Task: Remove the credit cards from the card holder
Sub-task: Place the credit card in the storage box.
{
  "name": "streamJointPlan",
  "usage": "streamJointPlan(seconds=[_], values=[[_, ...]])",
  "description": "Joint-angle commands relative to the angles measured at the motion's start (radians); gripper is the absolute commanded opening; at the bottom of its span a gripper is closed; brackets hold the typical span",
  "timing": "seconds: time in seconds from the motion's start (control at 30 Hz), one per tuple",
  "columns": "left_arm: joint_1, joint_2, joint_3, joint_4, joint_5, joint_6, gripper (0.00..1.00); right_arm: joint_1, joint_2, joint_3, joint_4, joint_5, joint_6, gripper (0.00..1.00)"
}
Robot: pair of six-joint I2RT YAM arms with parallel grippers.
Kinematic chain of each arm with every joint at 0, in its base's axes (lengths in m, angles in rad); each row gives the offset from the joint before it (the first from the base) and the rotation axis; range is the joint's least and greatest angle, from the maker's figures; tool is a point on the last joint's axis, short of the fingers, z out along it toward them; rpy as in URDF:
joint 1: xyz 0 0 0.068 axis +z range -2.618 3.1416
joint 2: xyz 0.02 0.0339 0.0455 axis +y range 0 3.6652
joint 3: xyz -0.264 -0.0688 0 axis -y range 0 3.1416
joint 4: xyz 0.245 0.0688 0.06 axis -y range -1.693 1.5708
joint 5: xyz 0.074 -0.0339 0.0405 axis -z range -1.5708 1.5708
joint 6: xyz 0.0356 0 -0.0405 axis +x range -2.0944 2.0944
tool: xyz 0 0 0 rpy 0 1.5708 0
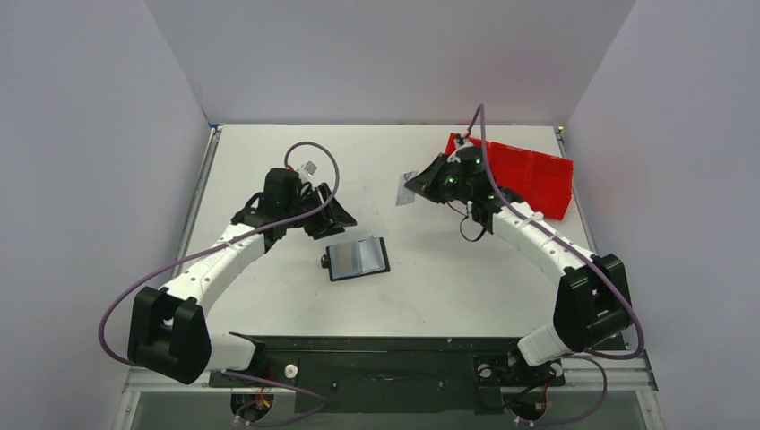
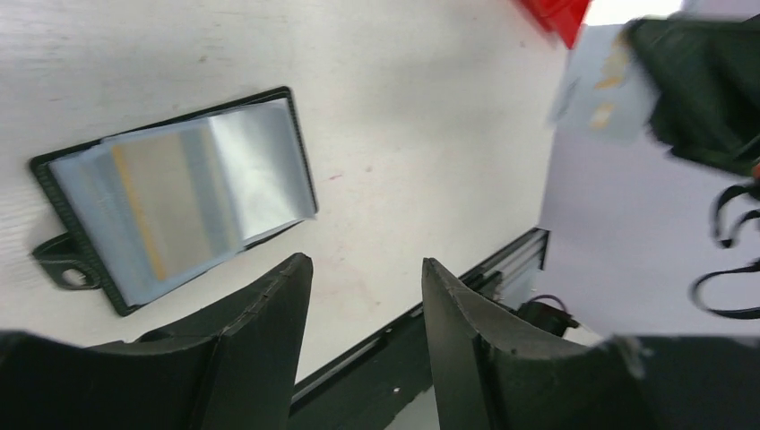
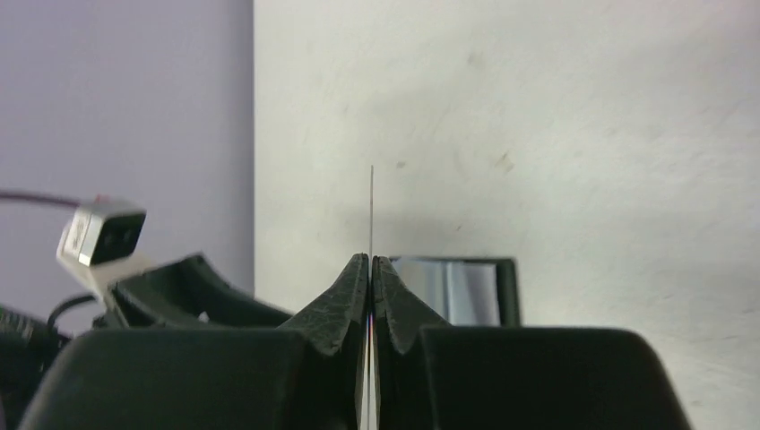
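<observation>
The card holder (image 1: 357,258) lies open on the white table, showing a gold/tan card with a stripe (image 2: 161,210) under its clear sleeves. My left gripper (image 1: 337,219) hovers just up and left of the holder, open with nothing between its fingers (image 2: 366,262). My right gripper (image 1: 419,184) is raised over the table's far middle. It is shut on a silver-grey credit card (image 1: 405,190), which shows edge-on between the fingertips (image 3: 371,260) in the right wrist view. The same card (image 2: 599,90) appears blurred at the upper right of the left wrist view.
A red tray (image 1: 529,175) stands at the far right, behind the right arm. Walls close in the table on the left, back and right. The black base rail (image 1: 376,363) runs along the near edge.
</observation>
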Motion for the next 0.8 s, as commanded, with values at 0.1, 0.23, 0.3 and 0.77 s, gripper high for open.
streamJointPlan(seconds=[0.1,0.23,0.3,0.77], values=[[-0.006,-0.056,0.070,-0.192,-0.139,0.156,0.47,-0.214,0.138,0.296,-0.341,0.207,-0.258,0.00],[-0.035,-0.039,0.121,-0.216,-0.145,0.180,0.48,-0.275,0.292,0.488,-0.452,0.268,-0.321,0.00],[-0.044,-0.034,0.135,-0.220,-0.152,0.177,0.48,-0.308,0.391,0.559,-0.469,0.259,-0.324,0.00],[-0.065,-0.001,0.178,-0.249,-0.147,0.205,0.48,-0.378,0.793,1.042,-0.597,0.261,-0.395,0.00]])
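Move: The right hand, already holding the card, has the storage box's left compartment about 23 cm ahead, 17 cm to its right and some 17 cm below. The box's middle compartment lies about 21 cm ahead and 32 cm to the right, while the open card holder lies roughly 12 cm back, 20 cm to the left and 20 cm below. From the idle left hand, the left compartment is some 32 cm ahead, 38 cm to the right and 14 cm below. With the card kept pinched in its shut fingers, the right hand sweeps diagonally forward and to the right, away from the card holder, first almost level and then sinking about 10 cm over the storage box's left compartment. Along the way the wrist turns some 35 degrees, so that fingers which pointed forward-left now point mostly forward and steeply down, bringing the card over that compartment still gripped. ##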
